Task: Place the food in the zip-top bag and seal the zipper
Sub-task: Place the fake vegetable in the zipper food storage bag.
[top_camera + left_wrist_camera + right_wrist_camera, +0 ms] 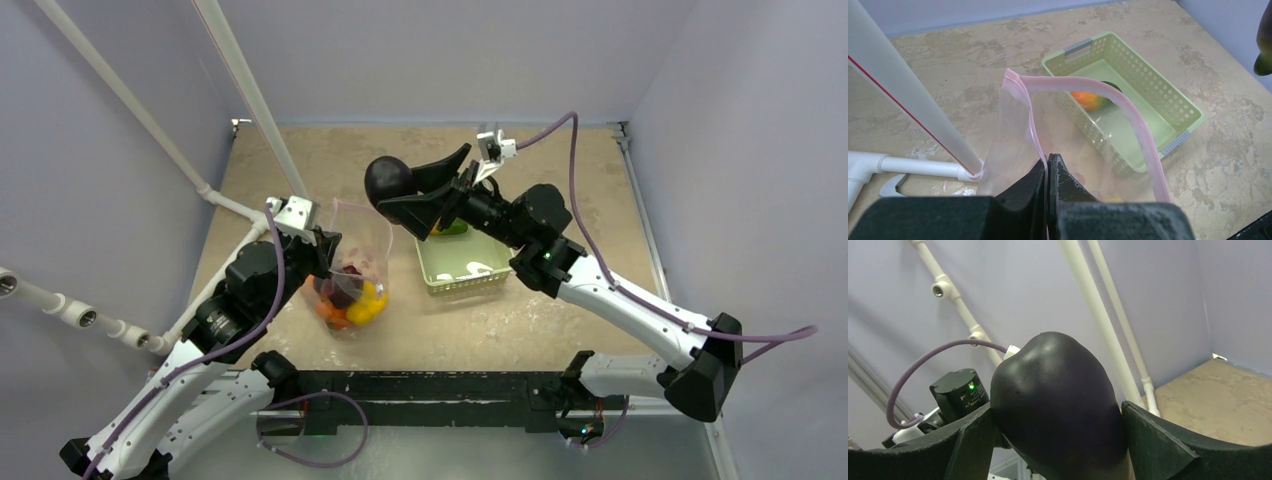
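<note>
My right gripper (408, 192) is shut on a dark purple eggplant (385, 175) and holds it high in the air, above and just right of the zip-top bag (362, 232). In the right wrist view the eggplant (1053, 380) fills the space between both fingers (973, 440). My left gripper (1048, 161) is shut on the near side of the pink zipper (1143, 135), holding the bag's mouth open. Red, orange and yellow food (350, 296) lies inside the bag. Another orange-and-green piece of food (1088, 100) sits in the basket.
The pale green basket (480, 285) stands on the table right of the bag, below my right arm. A slanted white pipe (908, 100) runs close to the bag's left side. Pale lavender walls enclose the table on three sides.
</note>
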You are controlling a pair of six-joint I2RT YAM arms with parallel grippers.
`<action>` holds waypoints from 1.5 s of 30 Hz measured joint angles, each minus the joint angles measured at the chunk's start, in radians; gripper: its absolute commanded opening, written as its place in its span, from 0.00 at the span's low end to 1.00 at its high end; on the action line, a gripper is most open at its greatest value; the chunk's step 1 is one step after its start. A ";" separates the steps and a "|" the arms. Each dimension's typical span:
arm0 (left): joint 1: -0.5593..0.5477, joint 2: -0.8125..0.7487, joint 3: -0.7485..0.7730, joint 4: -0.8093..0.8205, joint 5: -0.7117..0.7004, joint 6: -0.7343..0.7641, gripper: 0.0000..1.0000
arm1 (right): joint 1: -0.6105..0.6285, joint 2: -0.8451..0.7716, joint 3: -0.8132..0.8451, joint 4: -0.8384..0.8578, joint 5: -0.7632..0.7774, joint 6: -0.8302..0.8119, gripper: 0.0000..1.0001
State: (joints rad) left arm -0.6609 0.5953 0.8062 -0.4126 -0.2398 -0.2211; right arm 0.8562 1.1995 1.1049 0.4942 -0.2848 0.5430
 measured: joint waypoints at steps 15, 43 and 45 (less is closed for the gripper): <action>0.000 0.000 0.000 0.000 0.000 0.000 0.00 | 0.060 0.130 -0.067 0.200 -0.023 0.068 0.41; 0.006 -0.008 0.000 -0.014 -0.019 0.000 0.00 | 0.138 0.282 -0.104 0.132 0.131 0.066 0.40; 0.006 -0.009 0.000 -0.024 -0.028 0.001 0.00 | 0.145 0.287 -0.104 0.108 0.154 0.065 0.41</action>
State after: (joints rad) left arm -0.6544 0.5865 0.8062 -0.4362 -0.2680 -0.2203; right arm 1.0008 1.4864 1.0008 0.6025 -0.1307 0.6083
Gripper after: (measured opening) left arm 0.003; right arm 0.867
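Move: Down and to the left of the right hand, which already holds the dark eggplant, the open bag mouth lies about 8 cm left, 4 cm farther out and some 17 cm lower. The food already in the bag sits some 13 cm left of this hand, level with it fore and aft, 40 cm down; the green basket is roughly 17 cm ahead, 13 cm right and 42 cm down. From the left hand, pinching the bag's edge, the mouth is about 6 cm right, 4 cm ahead and level. Sinking some 15 cm and going about 8 cm left, the right hand brings the eggplant down to the bag mouth, most of the sideways travel coming first, then chiefly down while its fingers tip downward some 15 degrees. They keep their wide grip. The left hand holds the bag edge, shifting barely a centimetre left at the very end, seemingly nudged by the arriving load. ##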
